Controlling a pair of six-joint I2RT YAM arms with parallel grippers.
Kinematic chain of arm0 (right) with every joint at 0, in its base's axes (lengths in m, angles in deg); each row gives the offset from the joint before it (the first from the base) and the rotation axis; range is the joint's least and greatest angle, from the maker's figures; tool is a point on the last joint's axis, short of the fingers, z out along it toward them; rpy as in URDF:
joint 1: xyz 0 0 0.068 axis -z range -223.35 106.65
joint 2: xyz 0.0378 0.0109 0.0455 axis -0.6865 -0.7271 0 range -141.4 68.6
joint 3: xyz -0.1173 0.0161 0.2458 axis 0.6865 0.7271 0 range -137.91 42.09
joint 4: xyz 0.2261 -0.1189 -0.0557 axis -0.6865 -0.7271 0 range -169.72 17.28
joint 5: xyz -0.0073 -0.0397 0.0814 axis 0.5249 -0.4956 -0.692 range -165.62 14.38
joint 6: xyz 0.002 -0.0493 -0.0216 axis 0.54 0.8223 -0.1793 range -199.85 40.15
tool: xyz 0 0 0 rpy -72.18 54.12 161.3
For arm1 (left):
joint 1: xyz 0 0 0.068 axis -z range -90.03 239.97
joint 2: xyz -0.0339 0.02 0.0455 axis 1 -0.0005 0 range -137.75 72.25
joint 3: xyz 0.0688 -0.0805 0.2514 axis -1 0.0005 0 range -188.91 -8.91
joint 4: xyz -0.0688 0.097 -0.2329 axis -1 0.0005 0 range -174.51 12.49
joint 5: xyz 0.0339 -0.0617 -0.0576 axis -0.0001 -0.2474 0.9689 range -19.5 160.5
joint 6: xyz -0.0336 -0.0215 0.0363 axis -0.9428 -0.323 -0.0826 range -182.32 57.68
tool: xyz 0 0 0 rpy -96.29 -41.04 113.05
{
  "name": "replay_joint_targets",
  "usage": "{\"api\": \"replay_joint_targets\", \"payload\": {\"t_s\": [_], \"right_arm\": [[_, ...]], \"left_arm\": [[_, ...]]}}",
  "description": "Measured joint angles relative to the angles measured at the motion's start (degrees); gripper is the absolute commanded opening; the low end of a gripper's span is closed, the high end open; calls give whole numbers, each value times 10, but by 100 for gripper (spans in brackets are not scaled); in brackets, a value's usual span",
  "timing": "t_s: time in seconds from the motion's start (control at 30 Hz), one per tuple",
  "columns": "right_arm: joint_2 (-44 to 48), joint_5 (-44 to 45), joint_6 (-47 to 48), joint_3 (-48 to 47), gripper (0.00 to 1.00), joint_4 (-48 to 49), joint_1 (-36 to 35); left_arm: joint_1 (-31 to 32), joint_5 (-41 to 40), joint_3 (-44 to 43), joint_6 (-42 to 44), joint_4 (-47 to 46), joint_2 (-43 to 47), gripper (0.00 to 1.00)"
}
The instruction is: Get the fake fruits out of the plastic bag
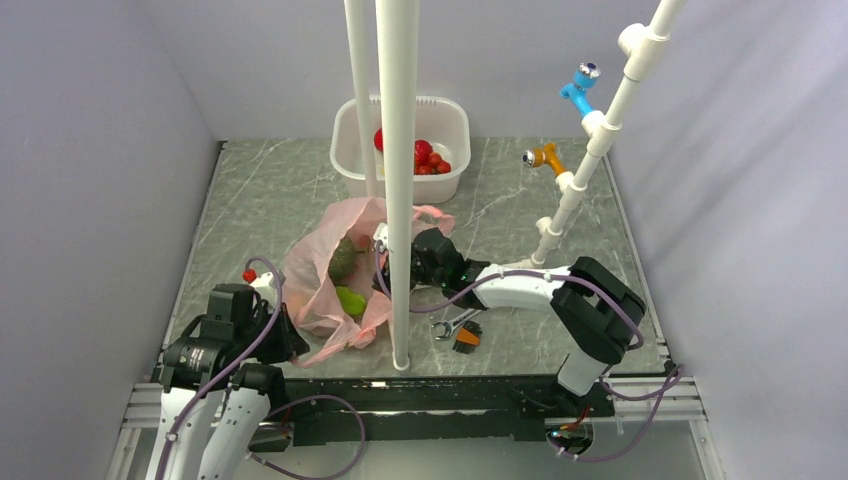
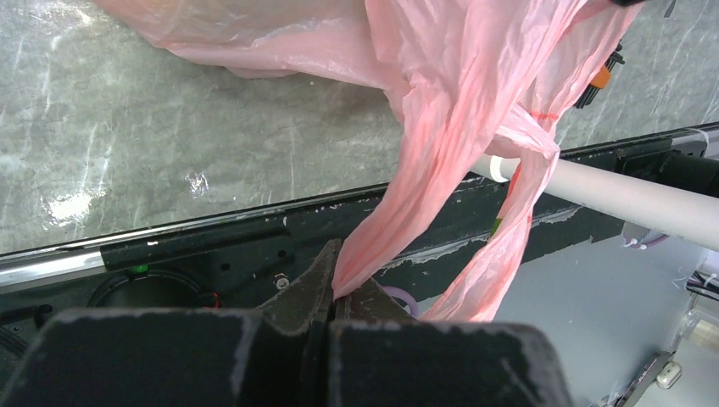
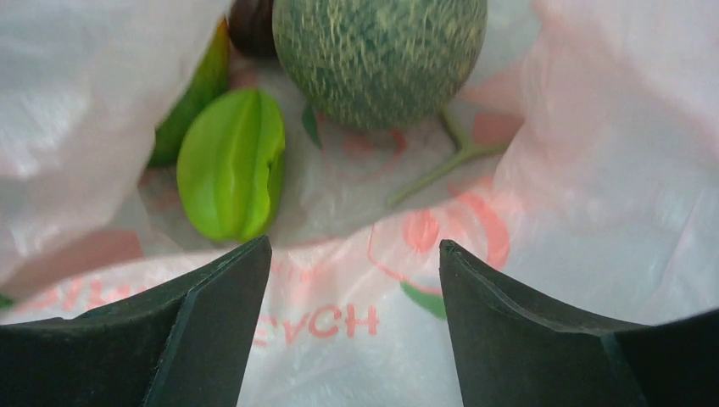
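The pink plastic bag point(image 1: 318, 285) lies at the table's middle left, its mouth facing right. My left gripper point(image 2: 339, 292) is shut on a stretched strip of the plastic bag point(image 2: 441, 127) over the near table edge. My right gripper point(image 3: 352, 254) stands open inside the bag's mouth with nothing between its fingers, only printed film under them. Just ahead of it lie a netted dull-green ball point(image 3: 381, 55) and a bright green ribbed piece point(image 3: 233, 165). A darker green piece point(image 3: 191, 97) is half hidden by film. From above, the ball point(image 1: 343, 258) and the green piece point(image 1: 350, 300) show in the bag's open mouth.
A white tub point(image 1: 345, 150) at the back holds red round fruits point(image 1: 428, 158). A white pole point(image 1: 398, 180) crosses the top view and hides part of my right gripper. A silver wrench point(image 1: 458, 328) lies right of the bag. A pipe rack point(image 1: 590, 140) stands at the right.
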Motion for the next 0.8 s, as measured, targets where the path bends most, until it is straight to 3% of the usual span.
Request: {"api": "replay_joint_targets", "payload": {"t_s": [0.4,0.8], "right_arm": [[-158,-30,-35,-228,99,18,-23],[-306,-5,44,-402,100,3,-29]], "left_arm": [[0,0,14,-3,1,22,0],[0,-1,8,-3,5,26,0]]}}
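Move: The melon lies inside the open plastic bag, about 8 cm to the right hand's left, 5 cm farther out and some 4 cm lower. The green star fruit is about 7 cm left of that hand, 4 cm back and 6 cm down; a green-red fruit lies some 12 cm left, 3 cm back and 6 cm down. From the left hand, the melon is roughly 21 cm ahead, 9 cm right and 8 cm below. Over the melon inside the bag, the right hand reaches left and forward, about 15 cm and 8 cm, towards the bag's far left side, first rising some 4 cm and then sinking about 2 cm. Its fingers spread from mostly to fully open while the wrist tilts about 10 degrees. The left hand stays put, its shut fingers still pinching the bag's handle. ##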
